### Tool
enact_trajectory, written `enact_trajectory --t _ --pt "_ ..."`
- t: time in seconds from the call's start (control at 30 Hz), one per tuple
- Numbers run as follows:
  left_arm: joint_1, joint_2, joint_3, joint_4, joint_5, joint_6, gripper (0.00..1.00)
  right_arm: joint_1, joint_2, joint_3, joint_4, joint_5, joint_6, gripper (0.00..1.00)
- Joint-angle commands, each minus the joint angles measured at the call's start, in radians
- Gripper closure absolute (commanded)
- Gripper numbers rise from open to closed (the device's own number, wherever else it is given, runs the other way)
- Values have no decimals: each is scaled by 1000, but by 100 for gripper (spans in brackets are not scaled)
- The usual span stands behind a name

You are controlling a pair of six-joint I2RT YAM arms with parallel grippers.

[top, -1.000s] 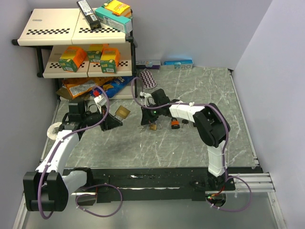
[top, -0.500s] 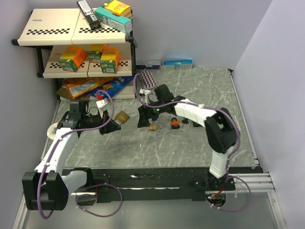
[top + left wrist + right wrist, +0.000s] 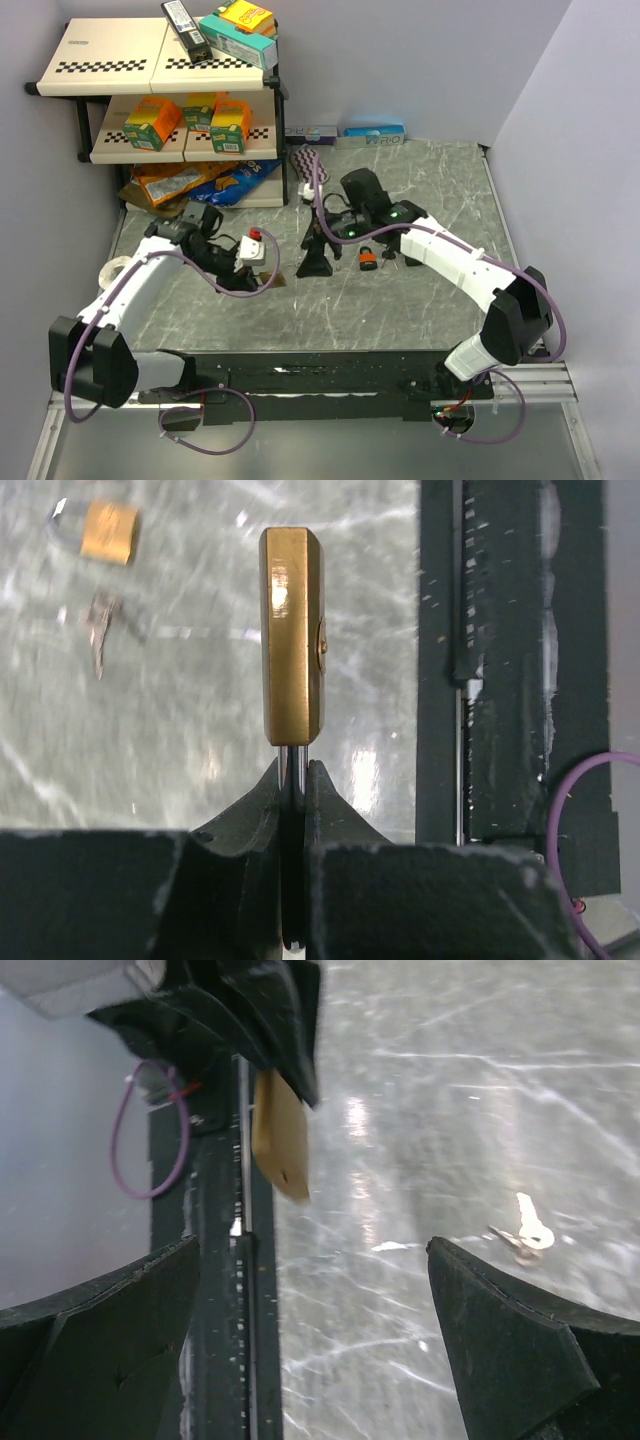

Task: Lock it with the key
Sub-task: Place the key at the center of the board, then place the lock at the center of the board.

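Observation:
A brass padlock [image 3: 292, 640] hangs above the marble table, held by its steel shackle between the shut fingers of my left gripper [image 3: 293, 770]. From above, that padlock [image 3: 275, 273] is left of centre, just off my left gripper [image 3: 264, 266]. My right gripper [image 3: 312, 1245] stands wide open and empty, facing the held padlock [image 3: 280, 1135] from a short way off. A silver key [image 3: 530, 1230] lies flat on the table to its right. A smaller brass padlock [image 3: 108, 530] lies beside a key [image 3: 98, 630]. In the top view my right gripper [image 3: 318, 258] is at centre.
An orange padlock [image 3: 368, 258] and a small dark item [image 3: 390, 256] lie right of my right gripper. A shelf [image 3: 150, 70] with boxes stands at the back left, snack bags [image 3: 190, 180] below it. A tape roll [image 3: 112, 270] sits far left, a patterned pouch [image 3: 308, 162] behind.
My right gripper has opened wide and drawn back from the small padlock. My left arm has turned the brass padlock and lowered it slightly.

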Motion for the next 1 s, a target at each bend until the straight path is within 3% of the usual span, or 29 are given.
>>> enact_trajectory --t 0.0,0.13,0.6,0.8,0.83,0.9,0.93,0.97 --pt "-50 41 102 -61 141 70 99 63 3 -5 25 -45 10 0" --pt "-57 80 142 -92 182 48 99 83 12 -35 76 -51 56 2" --pt "-64 143 196 -142 233 22 99 111 50 -65 208 -33 144 23" --pt "-64 155 207 -142 256 0 99 115 64 -63 223 -40 147 52" --pt "-64 158 207 -141 261 -9 98 115 60 -66 231 -42 148 65" --pt "-62 162 211 -141 268 -21 98 115 60 -71 228 -48 147 79" --pt "-62 167 213 -145 268 -26 96 115 58 -69 219 -50 141 100" --pt "-61 169 214 -146 271 -32 94 115 53 -72 214 -50 134 100"
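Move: The brass padlock, held by its shackle, has its body some 4 cm to the right of the left hand and 3 cm below it. From the empty right hand that body lies about 8 cm left, 2 cm back and 5 cm lower. On the table, roughly 19 cm beneath the right hand, the key is 10 cm ahead and 2 cm left, a small brass lock 10 cm ahead and 3 cm right, the orange lock 10 cm ahead and 13 cm right. The brass padlock's body is brought between the two hands: the left keeps the shackle pinched and carries it some 3 cm right and a bit over 2 cm up towards the right gripper, tilting it slightly. The right hand, wide open, goes back and left, then left and a little down, about 5 cm in all, and closes to pinch the body. ##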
